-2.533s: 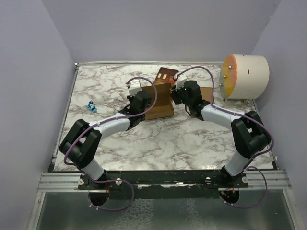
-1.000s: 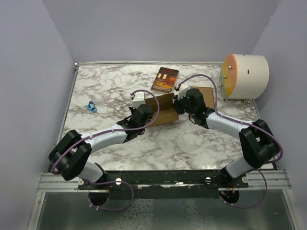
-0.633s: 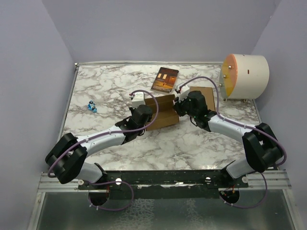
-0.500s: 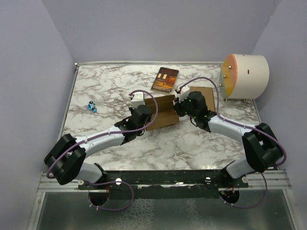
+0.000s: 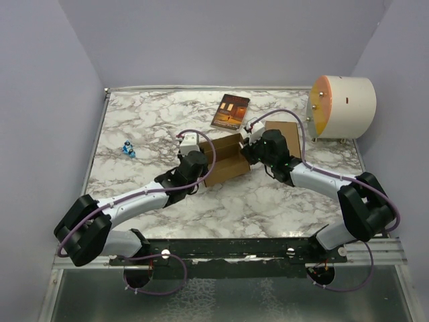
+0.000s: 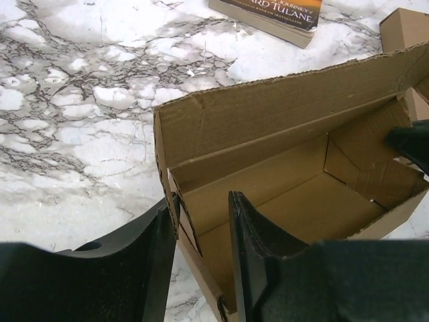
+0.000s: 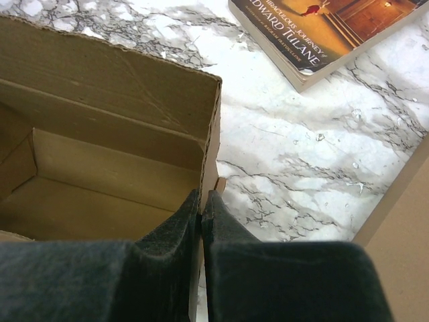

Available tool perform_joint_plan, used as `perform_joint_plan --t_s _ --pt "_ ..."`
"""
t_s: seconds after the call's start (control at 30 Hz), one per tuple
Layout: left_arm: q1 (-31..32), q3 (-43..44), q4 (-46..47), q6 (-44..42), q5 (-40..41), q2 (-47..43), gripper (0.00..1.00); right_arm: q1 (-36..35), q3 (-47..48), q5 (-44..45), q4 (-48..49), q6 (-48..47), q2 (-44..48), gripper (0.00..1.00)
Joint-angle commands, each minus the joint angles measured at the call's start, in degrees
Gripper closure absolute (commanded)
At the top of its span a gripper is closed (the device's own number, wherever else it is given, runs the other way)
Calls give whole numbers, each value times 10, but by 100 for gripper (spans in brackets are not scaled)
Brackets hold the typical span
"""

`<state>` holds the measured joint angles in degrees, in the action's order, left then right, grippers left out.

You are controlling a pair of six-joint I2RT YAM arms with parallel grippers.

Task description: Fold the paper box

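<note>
The paper box (image 5: 224,157) is an open brown cardboard carton on the marble table, with its back wall standing and its inside showing. My left gripper (image 5: 199,163) is at its left end. In the left wrist view the left gripper (image 6: 201,231) is open and straddles the box's (image 6: 288,181) left end wall, which lies against the outer finger (image 6: 157,255). My right gripper (image 5: 249,151) is at the right end. There the right gripper (image 7: 203,201) is shut on the thin end wall of the box (image 7: 120,100).
A dark red-brown book (image 5: 231,111) lies behind the box, also in the wrist views as the book (image 6: 268,10) (image 7: 322,33). A bigger flat carton (image 5: 285,133) sits to the right. A white drum with an orange face (image 5: 342,107) stands at far right. A small blue toy (image 5: 128,149) is at left.
My left gripper has opened off the box's left end wall and its arm has drawn back slightly. The box sits lower and more open. The right gripper keeps its pinch.
</note>
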<state>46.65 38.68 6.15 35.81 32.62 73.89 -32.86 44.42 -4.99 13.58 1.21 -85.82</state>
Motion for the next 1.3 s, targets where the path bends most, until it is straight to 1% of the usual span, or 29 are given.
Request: perform_joint_plan --t_s 0.0,0.17,0.23,0.33,0.4,0.57,0.7,0.87,0.93,1.1,1.17,1.2,1.23,1.27 --pt "4 -9 -3 11 -15 -24 62 -6 -10 -10 15 -7 7 97" --pt "4 -13 -17 15 -22 -37 60 -6 -13 -5 20 -9 9 97" --pt "4 -15 -22 16 -25 -44 58 -6 -15 -4 22 -9 9 97" --pt "4 -20 -29 16 -33 -59 56 -6 -19 -4 27 -8 9 97" --pt "4 -23 -33 14 -41 -73 52 -6 -22 -5 31 -9 11 97" --pt "4 -34 -39 -17 -79 -124 40 -6 -29 -5 39 -13 16 98" --pt "4 -34 -48 -58 -111 -177 26 -6 -32 -6 42 -15 17 97" --pt "3 -28 -67 -130 -125 -230 7 -6 -33 -7 44 -17 19 98" --pt "3 -27 -69 -158 -131 -243 2 -6 -33 -8 45 -17 20 97" --pt "-5 -1 -99 -227 -132 -248 1 -6 -34 -9 44 -17 21 98" --pt "-21 19 -119 -251 -123 -246 1 -6 -34 -10 44 -17 22 97" --pt "-39 29 -127 -258 -125 -244 1 -6 -35 -10 45 -16 22 97" --pt "-69 44 -135 -264 -142 -239 1 -6 -34 -10 44 -17 22 97" --pt "-124 59 -142 -267 -182 -231 1 -6 -35 -10 44 -17 22 97"
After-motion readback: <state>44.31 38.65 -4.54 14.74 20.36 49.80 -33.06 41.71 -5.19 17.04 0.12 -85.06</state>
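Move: The paper box stands open between the hands. Its middle is about 10 cm to the left hand's right, 1 cm back and 5 cm below it, with the left end wall between the half-open fingers. From the right hand, pinching the back-right corner, the box's middle lies 7 cm left, 5 cm back and 4 cm lower. Beyond it, the book is some 20 cm ahead and 6 cm left of the right hand; the flat carton is 5 cm ahead and 18 cm right. The box's left end wall is left free as the left hand spreads its half-open fingers fully. This hand first eases back, then climbs about 9 cm while drawing back some 4 cm, drifting left late, its fingers tipping up and swinging clockwise, roughly 15 degrees. The right hand stays almost still and keeps its pinch on the back-right corner. ##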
